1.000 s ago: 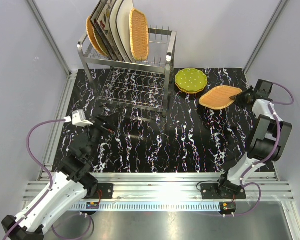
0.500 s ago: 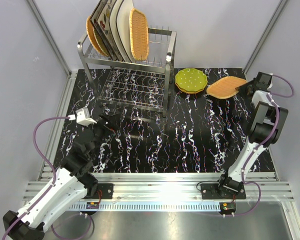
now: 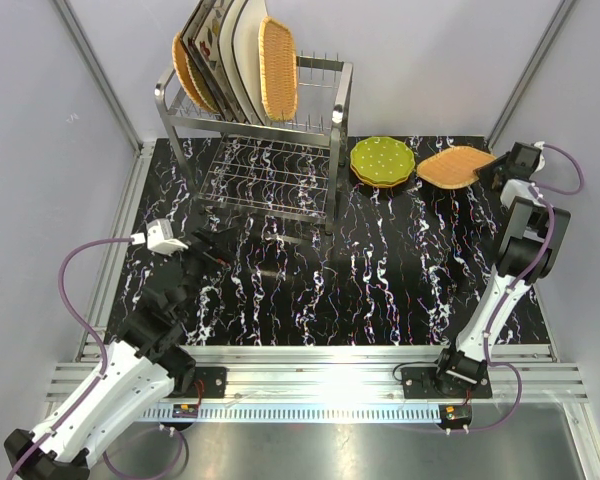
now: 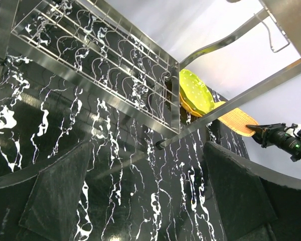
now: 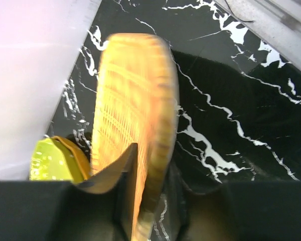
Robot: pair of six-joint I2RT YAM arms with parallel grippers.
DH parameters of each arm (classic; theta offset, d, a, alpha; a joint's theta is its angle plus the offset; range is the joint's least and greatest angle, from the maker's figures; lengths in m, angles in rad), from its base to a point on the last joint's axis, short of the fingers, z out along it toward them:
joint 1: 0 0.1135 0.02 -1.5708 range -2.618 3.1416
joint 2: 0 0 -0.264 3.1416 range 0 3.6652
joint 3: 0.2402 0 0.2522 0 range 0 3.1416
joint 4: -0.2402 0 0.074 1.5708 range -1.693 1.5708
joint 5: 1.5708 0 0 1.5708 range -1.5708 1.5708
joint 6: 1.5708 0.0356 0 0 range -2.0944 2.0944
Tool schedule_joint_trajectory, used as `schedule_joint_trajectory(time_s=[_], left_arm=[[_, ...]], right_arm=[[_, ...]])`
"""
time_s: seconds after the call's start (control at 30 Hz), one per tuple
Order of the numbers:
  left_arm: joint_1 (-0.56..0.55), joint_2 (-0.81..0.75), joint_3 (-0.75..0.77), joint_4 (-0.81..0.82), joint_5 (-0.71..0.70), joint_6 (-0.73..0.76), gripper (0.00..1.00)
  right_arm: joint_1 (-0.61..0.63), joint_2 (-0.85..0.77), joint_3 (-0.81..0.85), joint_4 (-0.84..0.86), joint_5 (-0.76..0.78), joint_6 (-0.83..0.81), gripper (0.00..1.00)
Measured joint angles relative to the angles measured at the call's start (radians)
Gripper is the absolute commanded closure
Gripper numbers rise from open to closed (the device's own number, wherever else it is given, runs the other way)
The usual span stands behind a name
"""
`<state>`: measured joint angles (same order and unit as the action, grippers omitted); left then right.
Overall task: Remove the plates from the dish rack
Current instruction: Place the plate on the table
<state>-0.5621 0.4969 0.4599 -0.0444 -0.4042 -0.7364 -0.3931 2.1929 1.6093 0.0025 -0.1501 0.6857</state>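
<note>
The dish rack (image 3: 242, 125) stands at the back left and holds upright plates: a wicker one (image 3: 277, 68), cream square ones (image 3: 242, 50) and another wicker one (image 3: 185, 70). To its right, green dotted plates (image 3: 382, 160) lie stacked on the table. Another wicker plate (image 3: 453, 166) lies next to them, its right rim between the fingers of my right gripper (image 3: 485, 172). In the right wrist view this plate (image 5: 130, 100) looks blurred, and my right gripper (image 5: 153, 196) stands slightly open, with a gap at the rim. My left gripper (image 4: 145, 196) hangs open and empty before the rack's lower shelf (image 4: 105, 60).
Black marbled table top (image 3: 380, 290) with grey walls close behind and at both sides. The green stack (image 5: 52, 160) lies just left of the wicker plate. The rack's front leg (image 4: 200, 123) crosses the left wrist view.
The right arm has carried the wicker plate toward the far edge and down beside the green stack, and its jaws have loosened. The left arm has barely shifted.
</note>
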Motion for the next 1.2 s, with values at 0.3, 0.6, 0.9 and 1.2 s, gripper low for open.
schedule_joint_trajectory(time_s=[0.3,0.6,0.9,1.2], left_arm=[[0.000,-0.006,0.000,-0.016,0.000,-0.006,0.01],[0.000,-0.045,0.000,-0.016,-0.007,-0.009,0.01],[0.000,-0.036,0.048,-0.111,-0.043,0.009,0.01],[0.002,0.064,0.311,-0.227,-0.083,0.103,0.01]], right_arm=[[0.000,0.000,-0.053,0.019,-0.001,-0.051,0.35],[0.000,0.000,-0.108,0.028,-0.001,-0.100,0.10],[-0.001,-0.068,-0.182,0.019,-0.010,-0.201,0.00],[-0.001,-0.233,-0.240,-0.123,-0.089,-0.399,0.00]])
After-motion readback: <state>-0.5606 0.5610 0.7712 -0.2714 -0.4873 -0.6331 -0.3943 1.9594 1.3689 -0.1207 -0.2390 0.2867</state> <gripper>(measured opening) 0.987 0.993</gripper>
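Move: The woven plate is still pinched by its right rim between the right hand's barely parted fingers, tilted; its middle lies about 10 cm to that hand's left, level with it fore and aft and some 3 cm lower. The green plate, on top of the orange one, sits about 29 cm left, 1 cm farther out and 5 cm lower; the dish rack's middle is roughly 60 cm left, 5 cm nearer the base and 10 cm higher. From the left hand the woven plate is some 58 cm right, 30 cm ahead and 19 cm down. The right hand sinks about 4 cm and eases back while its fingers spread wide and let go of the woven plate's right rim, then it draws on back to nearly 8 cm in all, climbing to its first height, drifting 3 cm left and turning some 15 degrees counter-clockwise with its left side dipping. The empty, open left hand hardly moves until late, then rises about 7 cm and shifts a little left. ##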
